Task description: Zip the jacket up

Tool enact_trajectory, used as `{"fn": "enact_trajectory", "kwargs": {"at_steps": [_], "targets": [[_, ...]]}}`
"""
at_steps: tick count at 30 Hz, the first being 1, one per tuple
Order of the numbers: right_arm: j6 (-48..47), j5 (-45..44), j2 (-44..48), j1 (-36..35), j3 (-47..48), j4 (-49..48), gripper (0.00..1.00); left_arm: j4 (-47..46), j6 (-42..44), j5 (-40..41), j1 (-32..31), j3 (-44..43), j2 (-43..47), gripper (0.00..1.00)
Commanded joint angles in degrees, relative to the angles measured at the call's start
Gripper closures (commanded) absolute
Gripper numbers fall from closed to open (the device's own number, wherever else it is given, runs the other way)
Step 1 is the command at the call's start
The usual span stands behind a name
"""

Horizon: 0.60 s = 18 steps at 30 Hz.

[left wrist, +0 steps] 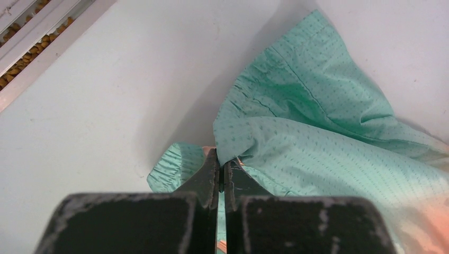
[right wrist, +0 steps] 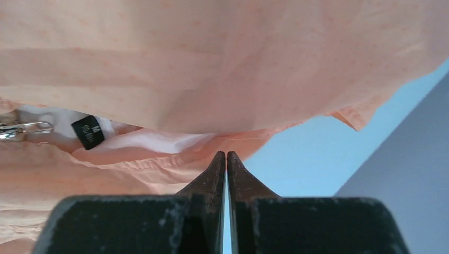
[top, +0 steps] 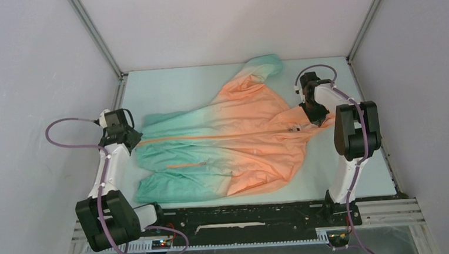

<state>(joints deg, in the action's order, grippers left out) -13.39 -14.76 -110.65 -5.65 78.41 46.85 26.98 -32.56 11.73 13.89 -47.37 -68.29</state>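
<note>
The jacket (top: 229,144) lies flat on the table, teal hem to the left, orange hood to the right. Its orange front zip (top: 211,137) runs as one line across the middle, and the metal pull (top: 296,128) sits near the collar. My left gripper (top: 131,140) is at the hem end of the zip. In the left wrist view it (left wrist: 222,161) is shut, with teal hem fabric (left wrist: 317,143) pinched at its tips. My right gripper (top: 316,120) is at the hood edge. In the right wrist view it (right wrist: 226,154) is shut, tips against the orange fabric (right wrist: 212,69); I see no cloth between them.
The pale blue table (top: 178,85) is enclosed by white walls with metal corner posts. A black rail (top: 245,217) runs along the near edge. The right arm's elbow (top: 356,130) stands over the table's right side. A black size label (right wrist: 87,131) and the zip pull (right wrist: 16,129) show inside the collar.
</note>
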Motion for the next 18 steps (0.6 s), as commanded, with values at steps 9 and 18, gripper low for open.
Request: {"fn": "enact_trajectory", "kwargs": {"at_steps": [9,18], "targets": [[23.12,-6.07,23.58,-14.92,-2.14,-2.02,0.22,3.5,-0.26,5.45,0.44,-6.74,2.59,0.2],[24.96,5.77,52.1,-24.14,-0.16,-2.33,0.0,8.55,7.51,1.81,-4.94,-12.24,16.85,0.09]]}}
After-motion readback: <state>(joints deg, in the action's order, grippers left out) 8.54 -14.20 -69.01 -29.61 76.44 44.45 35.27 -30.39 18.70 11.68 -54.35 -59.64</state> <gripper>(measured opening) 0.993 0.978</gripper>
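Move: The right hand is shut and empty beside the hood. The zip slider lies about 9 cm to its left, roughly 1 cm back and slightly below; the size label is about 6 cm to its left and the hood panel some 3 cm ahead. The left hand already pinches the raised hem at the zip's lower end. From it the slider is about 60 cm right, 3 cm ahead and 7 cm below; the pocket strip is some 17 cm right and 9 cm back. Up and then leftward as well, the right hand leaves the hood, gathering speed to about 23 cm higher and 15 cm left while drawing slightly back, opening wide and tilting nearly 50 degrees so its fingers swing outward. The left hand opens fully, lets go of the hem and then backs up about 7 cm off it. ##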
